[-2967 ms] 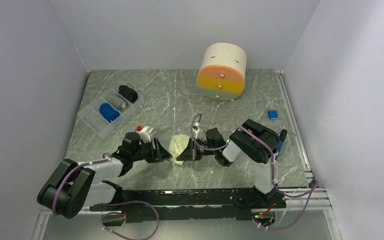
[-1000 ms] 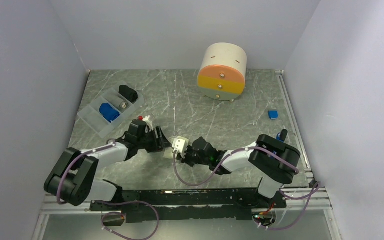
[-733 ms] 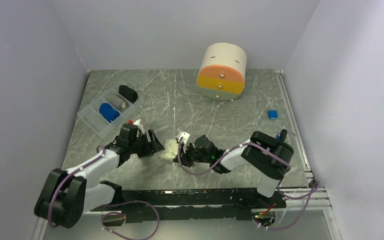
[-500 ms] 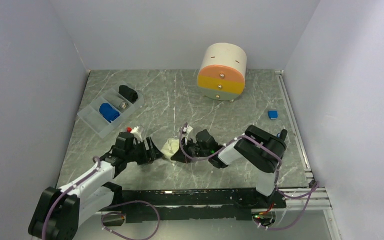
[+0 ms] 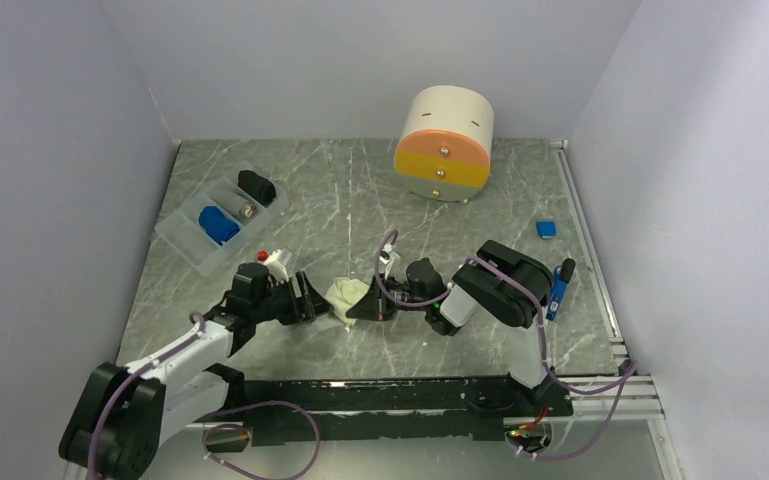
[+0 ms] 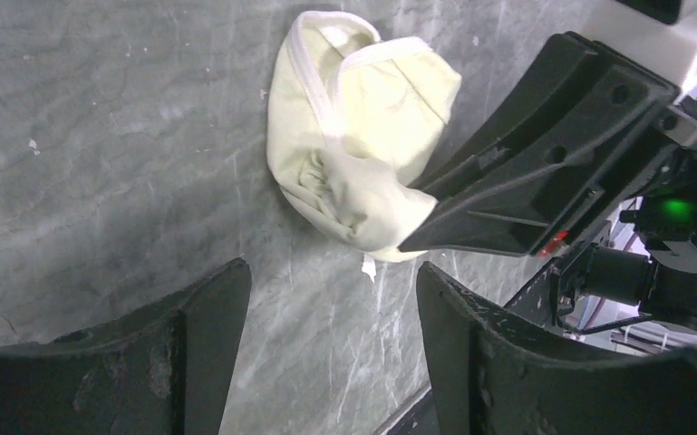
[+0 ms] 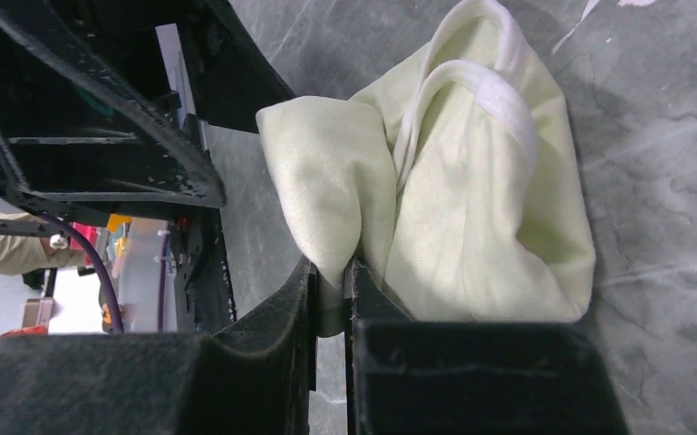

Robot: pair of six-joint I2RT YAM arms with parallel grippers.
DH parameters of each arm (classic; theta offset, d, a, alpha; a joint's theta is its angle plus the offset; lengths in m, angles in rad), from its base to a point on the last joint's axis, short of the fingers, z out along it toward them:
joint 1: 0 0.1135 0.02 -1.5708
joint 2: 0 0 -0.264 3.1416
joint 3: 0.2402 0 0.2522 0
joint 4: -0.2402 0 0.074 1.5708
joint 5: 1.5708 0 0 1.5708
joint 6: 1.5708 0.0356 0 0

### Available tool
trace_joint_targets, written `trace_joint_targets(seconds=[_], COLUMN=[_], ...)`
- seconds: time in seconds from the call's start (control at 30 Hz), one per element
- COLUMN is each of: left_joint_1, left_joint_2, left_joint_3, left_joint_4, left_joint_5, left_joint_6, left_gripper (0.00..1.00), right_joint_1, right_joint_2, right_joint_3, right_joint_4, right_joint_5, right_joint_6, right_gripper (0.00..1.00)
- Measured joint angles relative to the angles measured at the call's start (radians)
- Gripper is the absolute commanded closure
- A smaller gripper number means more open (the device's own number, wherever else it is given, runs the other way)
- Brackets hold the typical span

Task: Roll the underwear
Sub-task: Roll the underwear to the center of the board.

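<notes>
The cream-yellow underwear (image 5: pixel 346 296) lies bunched on the table centre. It also shows in the left wrist view (image 6: pixel 353 136) and in the right wrist view (image 7: pixel 453 199). My right gripper (image 5: pixel 364 307) is shut on a fold of the cream-yellow underwear at its near right side; the pinch (image 7: pixel 331 290) shows in the right wrist view. My left gripper (image 5: pixel 310 297) is open and empty just left of the garment, apart from it, fingers (image 6: pixel 208 335) spread. The royal blue underwear (image 5: pixel 218 224) sits rolled in the tray's middle compartment.
A clear divided tray (image 5: pixel 182 240) stands at the back left, holding also a black rolled bundle (image 5: pixel 256 186). A cylindrical drawer unit (image 5: pixel 444 143) stands at the back. A small blue object (image 5: pixel 546 229) lies at the right, near the rail (image 5: pixel 590 260).
Both arms stayed at the underwear and shifted. My right gripper barely moved, staying on the cloth. My left gripper opened wider and now stands open beside the cloth.
</notes>
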State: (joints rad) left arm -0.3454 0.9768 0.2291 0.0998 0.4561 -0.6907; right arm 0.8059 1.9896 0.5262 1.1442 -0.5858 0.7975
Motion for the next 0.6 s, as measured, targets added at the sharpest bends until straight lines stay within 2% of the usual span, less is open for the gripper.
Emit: trace_joint_targets(seconds=[0.2, 0.3, 0.37, 0.5, 0.6], left_joint_1=[0.000, 0.000, 0.000, -0.002, -0.003], left_joint_2=[0.122, 0.180, 0.224, 0.305, 0.362], left_joint_3=[0.024, 0.032, 0.038, 0.053, 0.078], left_joint_4=[0.062, 0.114, 0.159, 0.237, 0.264], left_joint_5=[0.000, 0.000, 0.003, 0.015, 0.020], left_joint_6=[-0.001, -0.005, -0.010, -0.012, -0.006], left_gripper=[0.34, 0.38, 0.40, 0.47, 0.48], right_joint_1=[-0.014, -0.019, -0.024, -0.037, -0.042], right_joint_2=[0.000, 0.001, 0.001, -0.001, -0.027], right_joint_3=[-0.013, -0.015, -0.019, -0.029, -0.029], right_joint_4=[0.010, 0.011, 0.016, 0.026, -0.005], right_joint_5=[-0.001, -0.002, -0.005, -0.019, -0.029], right_joint_6=[0.035, 0.046, 0.053, 0.060, 0.047], right_gripper=[0.90, 0.85, 0.81, 0.65, 0.57])
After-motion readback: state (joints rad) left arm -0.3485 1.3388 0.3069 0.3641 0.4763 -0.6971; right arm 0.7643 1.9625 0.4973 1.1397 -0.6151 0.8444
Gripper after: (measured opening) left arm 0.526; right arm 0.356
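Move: The cream underwear, half rolled up, has its middle about 5 cm ahead of the left gripper, 5 cm to its right and some 3 cm below. A small white mark on the table lies about 5 cm right of that gripper and 1 cm back; the clear tray stands some 20 cm ahead and 18 cm left. The right gripper already pinches the underwear's near end, whose middle is 3 cm ahead and 3 cm left of it, roughly level. Bring the left gripper some 4 cm forward and rightward onto the near, left end of the rolled underwear, sinking about 2 cm, and narrow its wide-open fingers until the tips straddle the roll without shutting. Meanwhile ease the right gripper about 1 cm to the right and, near the end of that, open its fingers about a quarter to release the pinch, keeping it at the cloth. ##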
